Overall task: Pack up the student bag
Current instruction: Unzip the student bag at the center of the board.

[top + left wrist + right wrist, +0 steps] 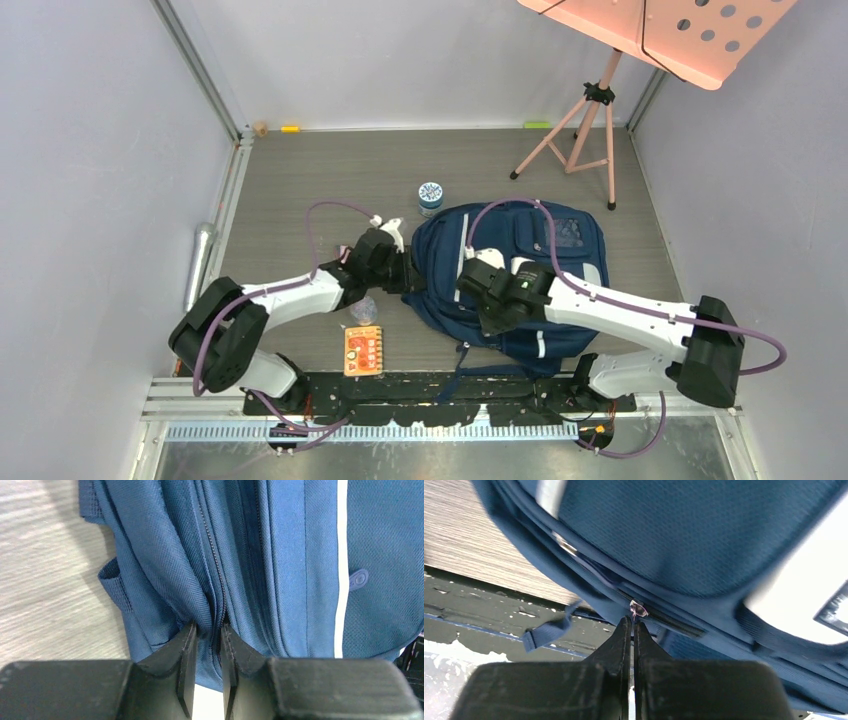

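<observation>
The student bag (540,250), a big navy backpack with pale stripes, lies flat right of the middle of the table. At its left edge my left gripper (405,272) is shut on a fold of the bag's fabric (170,565), and the zip line (212,555) runs between the fingertips (187,635). My right gripper (478,300) is over the bag's near left part. In the right wrist view its jaws (632,622) are pressed together on the small metal zip pull (639,609) at their tips. What the bag holds is hidden.
An orange booklet (363,350) lies near the left arm's base, and a clear plastic item (362,310) sits just above it. A round jar with a blue-and-white lid (430,193) stands behind the bag. A pink music stand (590,130) is at the back right. A loose strap (546,630) hangs over the table's near edge.
</observation>
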Tool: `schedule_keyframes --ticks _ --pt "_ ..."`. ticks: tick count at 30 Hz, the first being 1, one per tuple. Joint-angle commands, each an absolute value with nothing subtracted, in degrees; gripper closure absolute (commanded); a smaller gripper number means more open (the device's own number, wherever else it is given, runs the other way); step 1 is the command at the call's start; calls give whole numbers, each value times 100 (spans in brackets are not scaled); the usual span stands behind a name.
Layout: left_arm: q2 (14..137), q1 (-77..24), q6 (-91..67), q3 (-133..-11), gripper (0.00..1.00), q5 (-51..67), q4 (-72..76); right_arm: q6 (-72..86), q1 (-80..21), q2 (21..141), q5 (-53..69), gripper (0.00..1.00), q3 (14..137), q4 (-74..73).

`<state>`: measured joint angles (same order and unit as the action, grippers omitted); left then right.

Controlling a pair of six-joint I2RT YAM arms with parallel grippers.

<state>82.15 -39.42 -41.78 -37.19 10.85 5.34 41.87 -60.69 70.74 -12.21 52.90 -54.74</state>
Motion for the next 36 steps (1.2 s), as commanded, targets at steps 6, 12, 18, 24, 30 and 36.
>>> schedule_keyframes --ticks 6,12,18,24,30,36 --pt "8066 -4765 -4791 -3558 99 1279 1099 4132 -6187 7594 -879 100 6013 -4928" --pt "7934 -5043 -5068 -3442 99 1029 1403 4259 -6181 7948 -584 100 6140 -4214" --pt "7368 -5054 -4943 -3195 91 618 1176 4275 -6204 8114 -488 100 6370 -3872" --pt "6602 -5054 -4167 -3184 57 249 466 4158 -6196 7852 -877 71 6637 -4384" --pt "5874 -5105 -3646 -3029 36 -184 340 4016 -6168 7423 -1324 47 6938 -4962" --pt "5752 -5398 -3370 -3105 34 -46 529 3890 -5860 7062 -2032 33 6993 -5516"
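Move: My right hand holds the bag's main zip pull, with the near left corner it is being drawn to about 10 cm left, 1 cm ahead and slightly lower. The pocket zip pull lies some 4 cm ahead and 5 cm left; the dangling strap about 5 cm back, 5 cm left. From my left hand, pinching the bag's left side, that corner is roughly 8 cm back and 5 cm right; the clear ball 7 cm back, 13 cm left. With the zip pull still pinched, my right hand draws it about 7 cm left along the bag's near edge, past the pocket pull, while my left hand keeps its pinch and drags the side cloth some 4 cm back and a little right. Then both open wide and let go, rising about 8 cm, the right also moving forward and the left's fingers tipping up. ##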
